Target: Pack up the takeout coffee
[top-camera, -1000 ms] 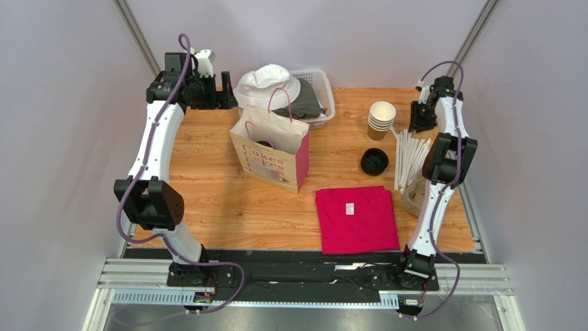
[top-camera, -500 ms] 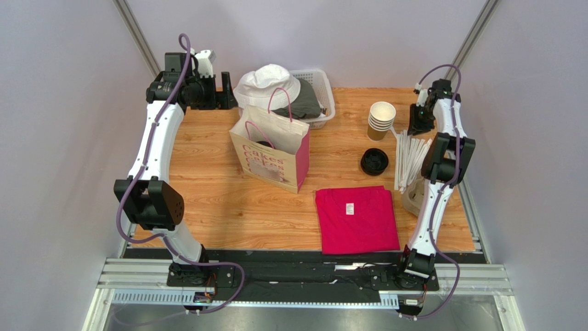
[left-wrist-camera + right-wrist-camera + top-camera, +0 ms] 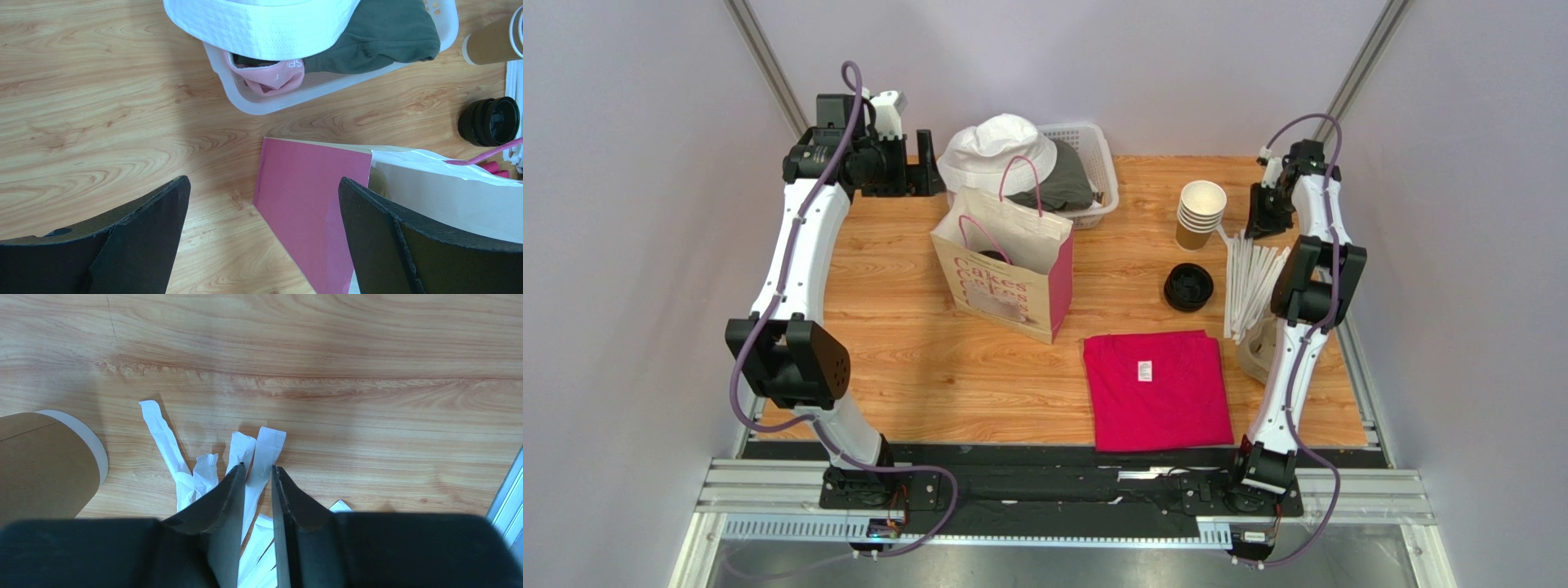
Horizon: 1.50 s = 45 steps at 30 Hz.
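The takeout coffee is in the paper bag; its black lid shows. My right gripper hovers over the far ends of the paper-wrapped straws, just right of the stack of lidless tan cups. In the right wrist view my right gripper is open by a narrow gap, and one white wrapper lies on the table under that gap. My left gripper sits at the back left and, in the left wrist view, is wide open and holds nothing. It looks down on the paper bag.
The pink and cream paper bag stands open mid-table. Behind it is a white basket with clothes and a white hat. Black lids lie beside the straws. A red shirt lies folded at the front.
The right gripper's jaws have narrowed and its wrist has crept slightly over the straw ends. The left arm has not moved.
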Motion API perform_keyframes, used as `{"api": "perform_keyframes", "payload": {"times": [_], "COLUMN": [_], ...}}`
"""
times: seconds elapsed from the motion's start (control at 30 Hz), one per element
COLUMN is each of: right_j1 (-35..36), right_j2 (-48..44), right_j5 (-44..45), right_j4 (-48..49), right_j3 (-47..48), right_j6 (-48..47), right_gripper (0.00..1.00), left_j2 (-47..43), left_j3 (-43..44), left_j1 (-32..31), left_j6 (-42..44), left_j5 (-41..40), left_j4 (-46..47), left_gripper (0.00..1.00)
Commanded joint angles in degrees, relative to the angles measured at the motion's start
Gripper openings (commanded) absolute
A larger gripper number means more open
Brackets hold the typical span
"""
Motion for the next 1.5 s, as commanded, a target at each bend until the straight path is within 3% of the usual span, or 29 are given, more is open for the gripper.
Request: {"api": "perform_keyframes", "payload": {"times": [0.0,0.23,0.33,0.8,1.1,1.2,1.3,1.33,1.47], "right_j1": [0.3,0.2,0.2,-0.6,-0.8,-0.4,1.6,3.7,12.1], "right_j2": [1.4,-0.6,-2.0,-15.5,-27.0,-30.7,-36.0,-37.2,-40.3], "right_j5": [0.8,-1.0,-1.3,-6.8,-15.9,-21.9,-27.5,-29.1,-29.6], "right_j4": [0.2,0.1,0.0,-0.6,1.2,4.9,16.7,24.6,40.3], "right_j3": [2.0,1.2,0.7,-2.7,-0.1,2.0,-0.4,-1.2,0.3], "right_j6": [0.5,1.0,1.6,7.9,14.1,20.3,29.9,34.8,40.0], "right_gripper": [0.22,0.11,0.0,0.0,0.0,0.0,0.0,0.0,0.0], "left_j2": [0.0,-0.1,-0.1,-1.2,-1.0,-1.1,-1.5,-1.6,-2.0], "left_j3": [1.2,1.2,1.2,0.3,1.8,2.4,2.2,2.1,2.2], "left_j1": [0.4,0.4,0.4,0.4,0.4,0.5,0.7,0.8,0.9], "left_j6": [0.3,0.3,0.4,1.3,1.6,1.2,0.4,0.2,0.5], "left_j5": [0.1,0.0,0.1,-0.7,-0.8,-0.8,-0.5,-0.2,-0.2], "left_j4": [-0.1,-0.1,-0.1,-0.1,0.2,0.6,1.5,1.7,2.6], "left_gripper": [0.99,0.99,0.99,0.99,0.99,0.99,0.99,0.99,0.99]}}
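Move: At the right fingers lies the far end of a wrapped straw, just under the hand; the straw's middle is about 8 cm back and 2 cm left, 1 cm lower. The cup stack stands level with the hand, some 11 cm left; the black lids are about 10 cm back and 13 cm left, and the cup carrier roughly 20 cm back and 1 cm right. From the left hand the straw lies some 57 cm right, roughly level fore and aft, about 26 cm below. The right hand settles about half a centimetre onto the straws and its part-open fingers shut, pinching one paper-wrapped straw near its far end, before it lifts slowly and then ever faster, some 37 cm up off the table. Late in the rise it also swings about 12 cm left, towards the bag, while the wrist tips the fingers up by some 45 degrees from pointing down to pointing forward, with the hand's left side rising, and they keep their pinch. ##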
